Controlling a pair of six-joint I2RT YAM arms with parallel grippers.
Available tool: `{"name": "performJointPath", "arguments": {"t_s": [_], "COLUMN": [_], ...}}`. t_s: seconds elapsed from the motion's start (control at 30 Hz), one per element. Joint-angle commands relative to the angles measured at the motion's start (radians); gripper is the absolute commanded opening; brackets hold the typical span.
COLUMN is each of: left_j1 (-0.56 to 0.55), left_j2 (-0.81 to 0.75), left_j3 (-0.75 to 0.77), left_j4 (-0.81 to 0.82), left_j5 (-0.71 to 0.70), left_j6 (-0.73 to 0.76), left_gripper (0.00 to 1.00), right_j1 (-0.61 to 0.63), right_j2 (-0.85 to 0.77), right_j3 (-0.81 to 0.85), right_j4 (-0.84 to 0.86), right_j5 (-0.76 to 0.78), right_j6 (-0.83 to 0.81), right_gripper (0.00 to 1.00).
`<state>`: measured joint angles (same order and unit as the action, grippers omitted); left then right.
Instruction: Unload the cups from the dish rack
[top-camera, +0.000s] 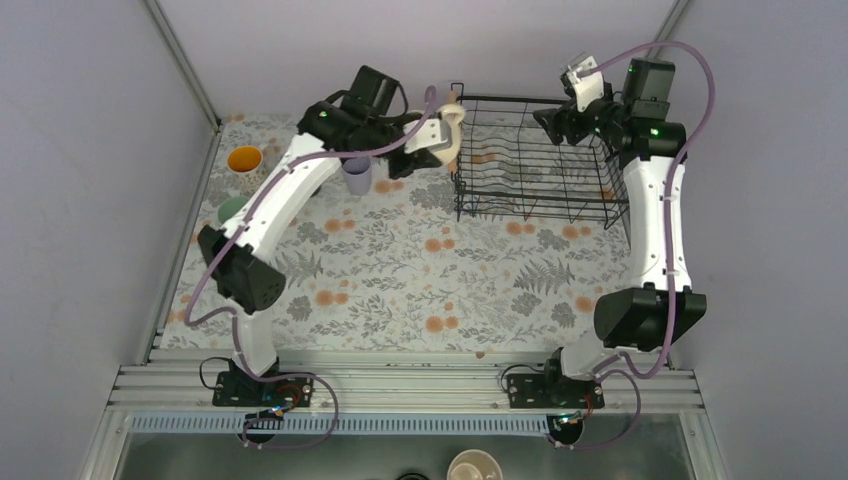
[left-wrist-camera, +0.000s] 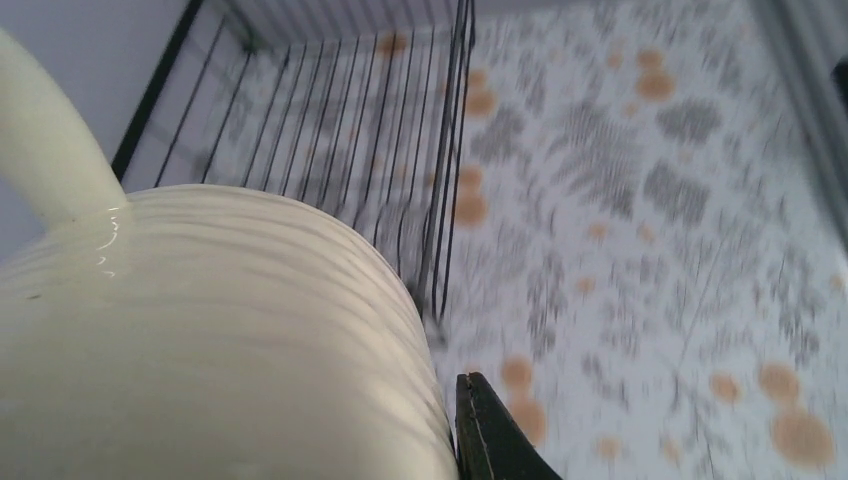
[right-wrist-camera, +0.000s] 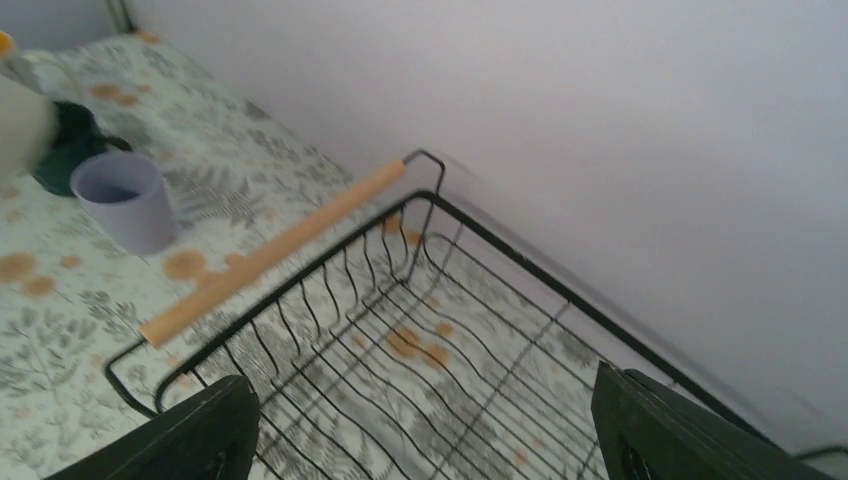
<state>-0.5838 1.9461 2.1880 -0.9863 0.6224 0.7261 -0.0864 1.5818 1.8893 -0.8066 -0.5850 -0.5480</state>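
Note:
My left gripper (top-camera: 438, 140) is shut on the cream mug (top-camera: 452, 128), held in the air just outside the left end of the dish rack (top-camera: 520, 100). The ribbed cream mug (left-wrist-camera: 200, 330) fills the left wrist view, with one dark finger (left-wrist-camera: 490, 430) against its side and the other hidden behind it. Over the rack's far right part my right gripper (top-camera: 552, 122) stands open (right-wrist-camera: 430, 440), nothing between its fingers, only bare rack wires (right-wrist-camera: 520, 262) below. The lavender tumbler (top-camera: 357, 175), the floral mug with orange inside (top-camera: 245, 160) and the mint green cup (top-camera: 232, 208) stand on the table at the left.
A dark green mug (right-wrist-camera: 70, 140) stands behind the lavender tumbler (right-wrist-camera: 125, 200). The rack's wooden handle (right-wrist-camera: 270, 255) faces those cups. Grey walls close in the back and both sides. A tan cup (top-camera: 474, 466) sits below the table's near edge.

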Motion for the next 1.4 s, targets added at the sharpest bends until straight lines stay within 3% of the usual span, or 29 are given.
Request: {"name": "performJointPath", "arguments": {"t_s": [0.0, 0.2, 0.47, 0.7, 1.37], "left_j1": [0.051, 0.132, 0.164, 0.215, 0.257], "left_j2": [-0.144, -0.252, -0.316, -0.242, -0.180], "left_j3": [-0.072, -0.290, -0.712, -0.773, -0.907], "left_j4": [-0.177, -0.320, -0.282, -0.213, -0.063], "left_j5": [-0.259, -0.464, -0.602, -0.630, -0.524], "left_j6": [0.199, 0.345, 0.402, 0.386, 0.366], "left_gripper": [0.02, 0.02, 0.02, 0.02, 0.02], "right_j1": [-0.002, -0.002, 0.000, 0.000, -0.001], "right_j2": [-0.008, -0.020, -0.042, -0.092, -0.177], "right_j3": [-0.039, -0.066, -0.042, -0.072, -0.100], "right_j4": [-0.023, -0.046, -0.122, -0.152, -0.192], "right_j5": [0.144, 0.159, 0.154, 0.177, 0.163], "right_j6": [-0.039, -0.056, -0.103, -0.140, -0.126], "right_gripper": [0.87, 0.88, 0.89, 0.89, 0.90]}}
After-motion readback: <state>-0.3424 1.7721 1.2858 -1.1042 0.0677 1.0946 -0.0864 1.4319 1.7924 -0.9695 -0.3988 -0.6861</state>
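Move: The left hand already holds the cream cup near the rack's left end; the clear patch it is bound for lies about 23 cm to its left, 8 cm back and some 29 cm below. At about that same depth, the lilac cup stands roughly 16 cm left and 6 cm ahead, the dark green cup 26 cm left and 6 cm ahead, and the light green cup 38 cm left and 3 cm back. From the right hand, the patch is about 42 cm left, 16 cm back and 36 cm below. Still gripping the cream cup, the left hand swings some 24 cm left and sinks about 27 cm, drawing back about 7 cm, away from the rack and past the near side of the lilac cup; the wrist rolls over by some 55 degrees until the fingers point nearly straight down, and the last stretch is a slower, almost purely downward descent to the clear patch. Meanwhile the empty right hand, fingers staying wide open above the bare rack, dips nearly 5 cm, then draws back about 5 cm while rising again by half that dip. ##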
